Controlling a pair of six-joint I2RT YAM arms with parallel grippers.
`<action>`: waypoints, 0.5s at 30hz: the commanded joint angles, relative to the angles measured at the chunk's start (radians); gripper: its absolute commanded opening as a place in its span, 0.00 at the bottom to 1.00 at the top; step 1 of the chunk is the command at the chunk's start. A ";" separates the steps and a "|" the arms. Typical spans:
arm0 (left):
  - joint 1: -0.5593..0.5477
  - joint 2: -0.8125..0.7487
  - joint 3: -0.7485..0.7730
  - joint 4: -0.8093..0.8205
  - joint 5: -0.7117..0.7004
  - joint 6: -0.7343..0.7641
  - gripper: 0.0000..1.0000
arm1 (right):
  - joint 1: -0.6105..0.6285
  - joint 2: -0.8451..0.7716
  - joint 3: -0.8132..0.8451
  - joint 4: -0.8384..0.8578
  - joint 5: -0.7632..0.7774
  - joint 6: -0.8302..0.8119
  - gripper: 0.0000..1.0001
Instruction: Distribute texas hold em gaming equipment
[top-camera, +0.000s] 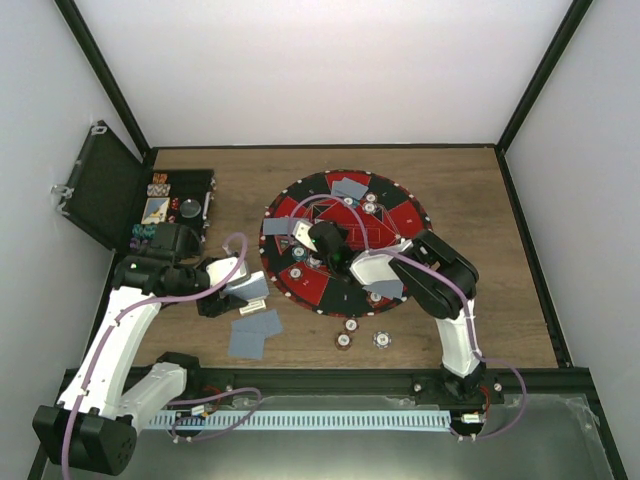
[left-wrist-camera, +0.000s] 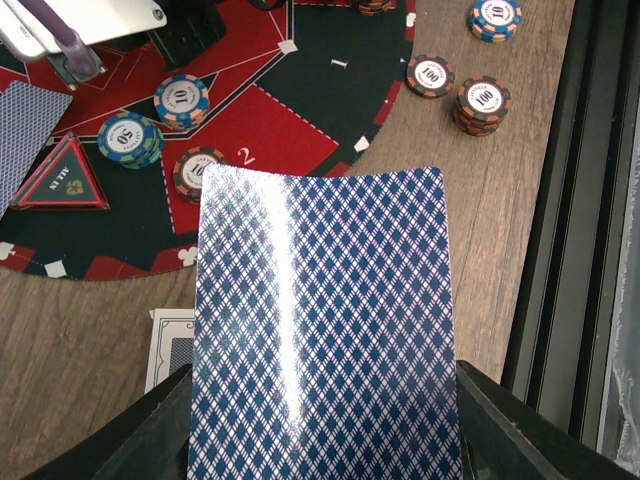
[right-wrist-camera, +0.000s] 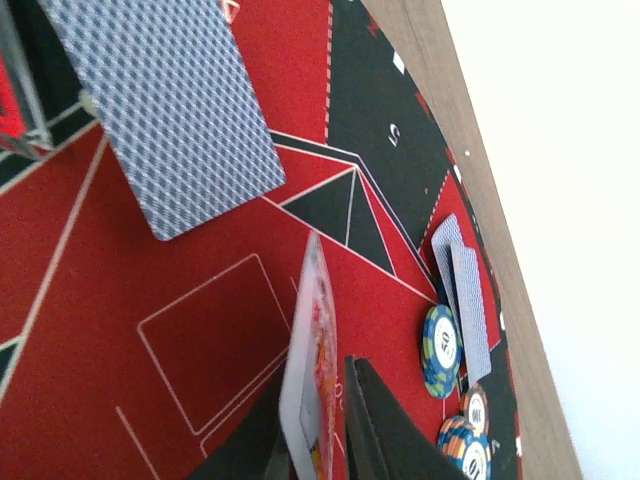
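Note:
My left gripper (left-wrist-camera: 325, 440) is shut on playing cards with a blue diamond back (left-wrist-camera: 325, 330), held flat over the wood by the round mat's (top-camera: 312, 292) near-left rim; in the top view the gripper (top-camera: 245, 285) hangs there. My right gripper (right-wrist-camera: 335, 420) is low over the mat's red middle. A card (right-wrist-camera: 312, 360) stands on edge between its fingers, against the left one, with a thin gap to the right finger (right-wrist-camera: 370, 425). A face-down card (right-wrist-camera: 165, 110) lies just ahead. Chips (left-wrist-camera: 182, 100) sit on the mat, and more chips (top-camera: 343, 341) lie on the wood.
Two face-down cards (top-camera: 255, 333) lie on the wood near my left gripper. The black case (top-camera: 110, 190) stands open at the left with its tray (top-camera: 185, 205) beside it. Card pairs (right-wrist-camera: 462, 300) and a 50 chip (right-wrist-camera: 441, 350) sit near the mat's rim. A triangular marker (left-wrist-camera: 62, 178) rests on the mat.

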 joint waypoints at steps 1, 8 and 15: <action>0.001 -0.004 0.020 0.010 0.024 0.020 0.04 | 0.022 -0.027 0.032 -0.055 -0.031 0.053 0.19; 0.002 -0.010 0.030 0.008 0.036 0.017 0.04 | 0.023 -0.096 0.066 -0.272 -0.102 0.207 0.68; 0.002 -0.033 0.017 0.007 0.038 0.015 0.04 | 0.017 -0.176 0.086 -0.354 -0.099 0.278 0.80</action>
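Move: The right gripper still pinches the king card low over the board; the leftmost card box it goes to lies about 3 cm to its left, roughly level fore and aft and 2 cm below. The dealt card is some 14 cm left and 1 cm ahead, the 50 chips about 8 cm left and 7 back, the 10 chips about 4 left and 9 back. From the left gripper, that box is roughly 19 cm ahead, 18 to the right and 14 below. Open the right fingers wide from nearly shut to let go of the king card over the leftmost box. While they spread, draw the gripper back about 2.5 cm and dip it some 1 cm, then lift it about 2.5 cm clear of the board, tipping the fingers some 10 degrees further down. ##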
